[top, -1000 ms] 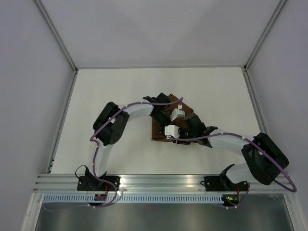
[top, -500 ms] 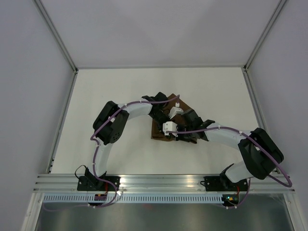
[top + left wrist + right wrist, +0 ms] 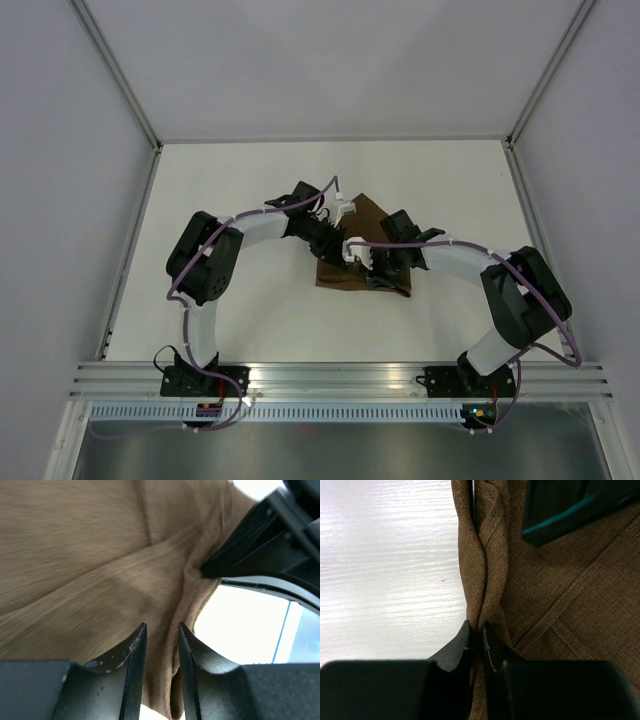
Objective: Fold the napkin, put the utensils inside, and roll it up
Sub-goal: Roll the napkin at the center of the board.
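The dark-brown napkin [image 3: 372,214] lies folded in the middle of the white table [image 3: 230,180], with both arms reaching over it. My right gripper [image 3: 476,627] is shut on a raised fold along the napkin's [image 3: 560,605] edge, where cloth meets bare table. My left gripper [image 3: 161,627] is open; its jaws stand a little apart over the napkin [image 3: 90,565], with a crease running between them and nothing pinched. A dark piece with a teal edge [image 3: 555,522] shows on the cloth in the right wrist view. I cannot tell whether it is one of the utensils.
In the left wrist view, one black finger of the right gripper [image 3: 250,550] sits close by on the cloth. Grey walls and a metal frame [image 3: 130,250] enclose the table. An aluminium rail [image 3: 330,378] carries both arm bases at the near edge.
My right gripper has closed on the napkin's fold. My left gripper has opened, and it has moved toward the far side of the table.
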Available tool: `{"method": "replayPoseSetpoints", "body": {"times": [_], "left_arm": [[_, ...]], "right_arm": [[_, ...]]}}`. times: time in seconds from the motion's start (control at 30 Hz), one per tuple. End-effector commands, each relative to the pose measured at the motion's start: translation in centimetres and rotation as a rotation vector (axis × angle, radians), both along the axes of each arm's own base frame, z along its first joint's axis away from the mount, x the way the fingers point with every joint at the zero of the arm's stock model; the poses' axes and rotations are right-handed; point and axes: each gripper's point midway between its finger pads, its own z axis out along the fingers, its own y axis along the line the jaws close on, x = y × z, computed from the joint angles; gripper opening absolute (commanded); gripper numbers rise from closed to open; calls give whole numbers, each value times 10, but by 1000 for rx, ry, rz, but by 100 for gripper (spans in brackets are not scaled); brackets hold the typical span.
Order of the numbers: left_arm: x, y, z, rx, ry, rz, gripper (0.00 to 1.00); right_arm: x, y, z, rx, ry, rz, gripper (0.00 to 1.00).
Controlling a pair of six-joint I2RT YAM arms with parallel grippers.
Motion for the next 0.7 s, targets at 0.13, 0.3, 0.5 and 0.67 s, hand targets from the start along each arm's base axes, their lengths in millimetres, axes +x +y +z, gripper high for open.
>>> {"method": "replayPoseSetpoints", "body": {"times": [0.13, 0.3, 0.5, 0.67], "left_arm": [[69, 9, 83, -163, -296, 335, 37], [101, 45, 126, -229, -551, 657, 36], [96, 67, 174, -322, -851, 746, 37], [70, 46, 170, -182, -1168, 599, 36]], "right_arm": [[-11, -7, -7, 15, 224, 30, 4], [-6, -11, -11, 30, 386, 17, 3], [-2, -20, -15, 58, 570, 8, 2], [0, -28, -26, 49, 700, -23, 1]]}}
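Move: Pinched between the right fingers already is the napkin's rolled near edge; the napkin's flat part, which it is to be rolled onto, has its middle about 8 cm ahead and 1 cm left of that hand, and its far corner some 20 cm ahead and 3 cm left. From the left hand, already off the cloth, the rolled edge lies roughly 4 cm back, 2 cm right and 2 cm below. Rolling its pinched edge forward, the right hand keeps its grip and turns over nearly on the spot, some 35 degrees, its body tipping away from the base while the fingertips swing back towards it. The left hand, fingers staying part-open, clears away from the roll: forward and left first, then mostly up, about 14 cm, its fingers swinging up and round from pointing right and down to more forward. ##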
